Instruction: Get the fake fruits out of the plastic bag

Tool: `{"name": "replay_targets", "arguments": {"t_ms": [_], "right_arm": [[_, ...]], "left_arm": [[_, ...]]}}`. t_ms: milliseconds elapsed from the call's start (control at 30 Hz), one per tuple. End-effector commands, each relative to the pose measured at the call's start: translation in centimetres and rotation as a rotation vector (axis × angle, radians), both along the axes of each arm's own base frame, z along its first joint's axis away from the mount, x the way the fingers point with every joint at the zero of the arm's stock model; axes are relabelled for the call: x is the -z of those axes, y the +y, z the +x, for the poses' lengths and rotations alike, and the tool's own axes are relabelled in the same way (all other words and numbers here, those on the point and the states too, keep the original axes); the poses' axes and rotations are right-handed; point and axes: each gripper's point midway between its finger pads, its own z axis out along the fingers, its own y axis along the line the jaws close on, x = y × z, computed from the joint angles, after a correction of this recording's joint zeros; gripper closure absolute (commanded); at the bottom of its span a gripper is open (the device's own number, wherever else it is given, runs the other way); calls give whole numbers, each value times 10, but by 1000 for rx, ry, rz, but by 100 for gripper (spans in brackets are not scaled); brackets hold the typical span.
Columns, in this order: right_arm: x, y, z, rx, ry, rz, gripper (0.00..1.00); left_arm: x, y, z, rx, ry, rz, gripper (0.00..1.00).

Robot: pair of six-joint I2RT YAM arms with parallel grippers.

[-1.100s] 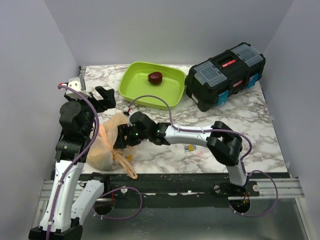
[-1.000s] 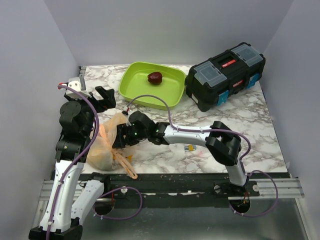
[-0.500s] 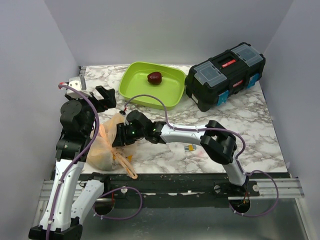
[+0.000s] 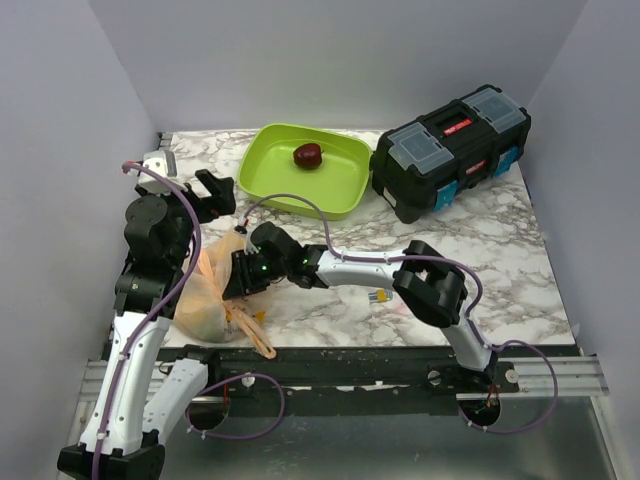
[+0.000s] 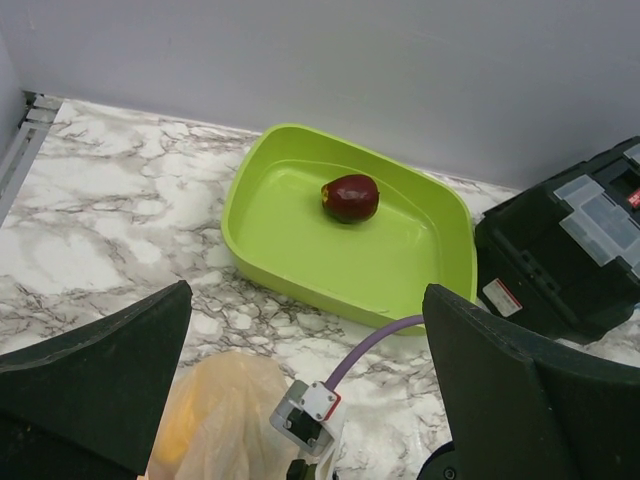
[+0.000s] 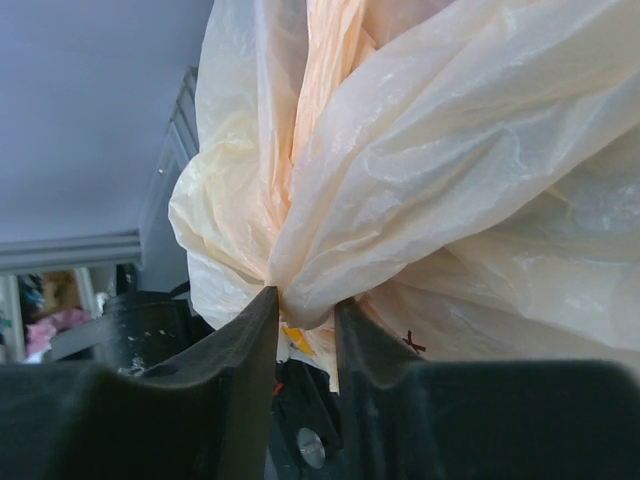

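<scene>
The pale-orange plastic bag (image 4: 207,292) lies bunched at the table's near left. My right gripper (image 4: 238,275) reaches into its right side. In the right wrist view the gripper (image 6: 305,310) is shut on a gathered fold of the bag (image 6: 430,180). A yellow shape shows faintly through the bag's film (image 5: 175,450); the other fake fruits inside are hidden. One dark red fruit (image 4: 308,155) sits in the lime-green tray (image 4: 268,182). My left gripper (image 4: 210,190) hangs open above the bag's far edge, with nothing between its fingers (image 5: 100,370).
A black toolbox (image 4: 450,150) stands at the back right, next to the tray. A small yellow and blue item (image 4: 378,296) lies on the marble in front of the right arm. A bag handle (image 4: 255,338) trails over the table's near edge. Grey walls close in the left side.
My right gripper has pushed a little further left into the bag and its jaws have closed on a fold of the film. The left arm has shifted slightly.
</scene>
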Motion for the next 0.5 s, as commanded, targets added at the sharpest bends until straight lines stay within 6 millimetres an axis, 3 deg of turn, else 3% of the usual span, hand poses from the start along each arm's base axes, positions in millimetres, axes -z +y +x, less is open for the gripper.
{"name": "replay_targets", "arguments": {"t_ms": [0,200,333,467], "right_arm": [[-5,6,-8,-36,4,36,77],[-15,-3,-3,-1,-37,32,98],[-14,-13,0,17,4,34,99],[-26,-25,2,49,5,57,99]], "left_arm": [[0,-14,0,75,3,-5,3],[4,-35,2,196,39,6,2],[15,-37,2,206,135,7,1],[48,-40,-12,219,290,-19,1]]}}
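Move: The plastic bag is already at the right hand's fingertips, which straddle its folds beside the tied neck; the bag's middle lies about 3 cm farther left, 1 cm ahead and 4 cm below. Its orange handle tails trail roughly 12 cm back and 7 cm right of this hand, and the green tray is some 28 cm ahead and 16 cm right. From the high left hand, the bag's middle is about 11 cm back, 1 cm left and 28 cm down. Nearly still at first, the right hand shuts its part-open fingers on the bag's thin folds and pinches them, then draws them about 1.5 cm to the right, still pointing left and down. To the right and down goes the open left hand, some 4 cm in all, with about 1 cm forward, coming nearer to the bag while tipping its fingers down and turning clockwise, each by roughly 10 degrees; it touches nothing. ##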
